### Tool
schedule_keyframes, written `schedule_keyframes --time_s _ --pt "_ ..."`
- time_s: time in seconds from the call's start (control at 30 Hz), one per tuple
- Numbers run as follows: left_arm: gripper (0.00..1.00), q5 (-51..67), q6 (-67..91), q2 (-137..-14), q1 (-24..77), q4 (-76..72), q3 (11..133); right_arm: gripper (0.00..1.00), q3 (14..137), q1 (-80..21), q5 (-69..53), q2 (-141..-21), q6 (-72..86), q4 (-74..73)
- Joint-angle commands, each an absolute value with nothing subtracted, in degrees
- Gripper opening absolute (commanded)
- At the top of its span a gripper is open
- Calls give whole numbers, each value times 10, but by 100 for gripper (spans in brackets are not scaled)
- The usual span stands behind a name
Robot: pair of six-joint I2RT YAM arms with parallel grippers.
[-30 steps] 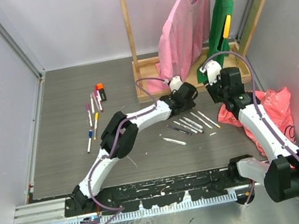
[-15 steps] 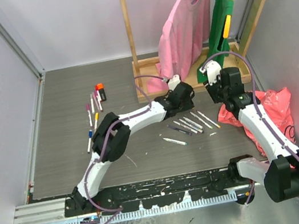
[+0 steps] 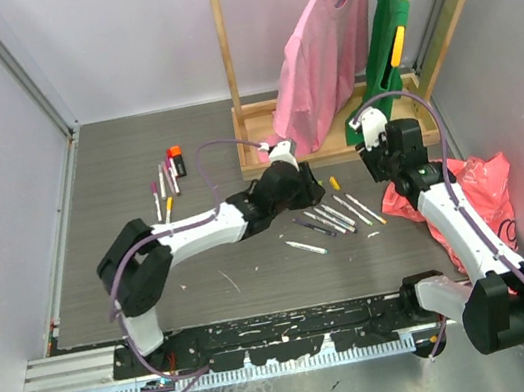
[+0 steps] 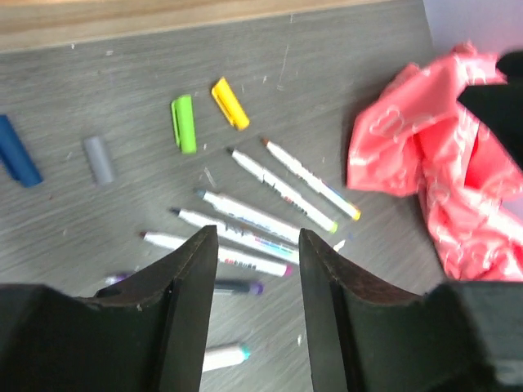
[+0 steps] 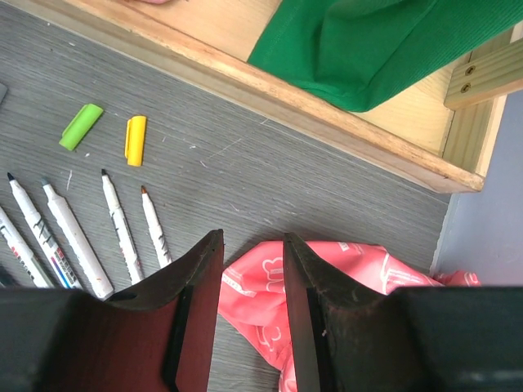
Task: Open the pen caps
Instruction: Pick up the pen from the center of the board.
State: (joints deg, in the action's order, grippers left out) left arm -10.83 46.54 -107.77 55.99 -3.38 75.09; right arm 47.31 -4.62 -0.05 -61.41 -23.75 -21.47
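Note:
Several uncapped white pens (image 3: 332, 216) lie fanned on the grey table (image 3: 133, 269); they also appear in the left wrist view (image 4: 261, 216). Loose pen caps lie beyond them: green (image 4: 186, 122), yellow (image 4: 230, 103), grey (image 4: 99, 159) and blue (image 4: 18, 161). My left gripper (image 4: 257, 245) hovers over the fanned pens, open, with nothing between its fingers (image 4: 192, 310). The right gripper (image 5: 252, 241) hangs open and empty above the edge of a pink bag (image 5: 327, 278). The green cap (image 5: 82, 126) and yellow cap (image 5: 135, 140) lie to its upper left in that view.
More pens (image 3: 163, 198) with coloured ends and an orange-and-black marker (image 3: 176, 160) lie at the left of the table. A wooden rack base (image 3: 258, 115) holds a pink garment (image 3: 323, 53) and a green one (image 3: 390, 31). The pink bag (image 3: 464, 191) lies at the right.
The left arm has swung its elbow out to the left and drawn its gripper back left from the rack. Its jaws have widened. A yellow cap now shows where the gripper was. The right arm is still.

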Motion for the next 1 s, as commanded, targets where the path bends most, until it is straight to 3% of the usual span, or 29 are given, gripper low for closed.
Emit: schedule_keyframes --time_s 0.0,0.1,0.23,0.63,0.97 --pt "47 -15 319 -983 543 -164 654 41 478 -44 -18 -603 -243 -200" --pt "51 52 262 -930 515 -152 597 41 479 -44 -29 -605 -247 -207" --pt "54 46 204 -848 474 -88 530 41 482 -44 -53 -610 -256 -220" --pt "82 -181 88 -651 373 81 412 41 513 -45 -183 -650 -307 -305" --pt "82 -89 131 -670 206 144 414 42 514 -45 -196 -653 -314 -313"
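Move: The yellow pen lies roughly 42 cm to the left gripper's left, 4 cm ahead and 10 cm below. At that same depth, the magenta pen is about 46 cm left and 11 cm ahead, and the white pen beyond it 45 cm left and 18 cm ahead. The fresh green cap is some 3 cm right and 6 cm ahead. From the right gripper, the yellow pen is about 60 cm left, 5 cm ahead, 14 cm below. Sweep the empty left gripper about 34 cm left, away from the fresh caps and towards the yellow pen, drawing back slightly first and staying well above the board. Roll its left side up some 30 degrees and spread the fingers wide. Meanwhile bring the right gripper left, down and back towards the uncapped pens, tipping it down and turning it counter-clockwise, fingers still half open. ##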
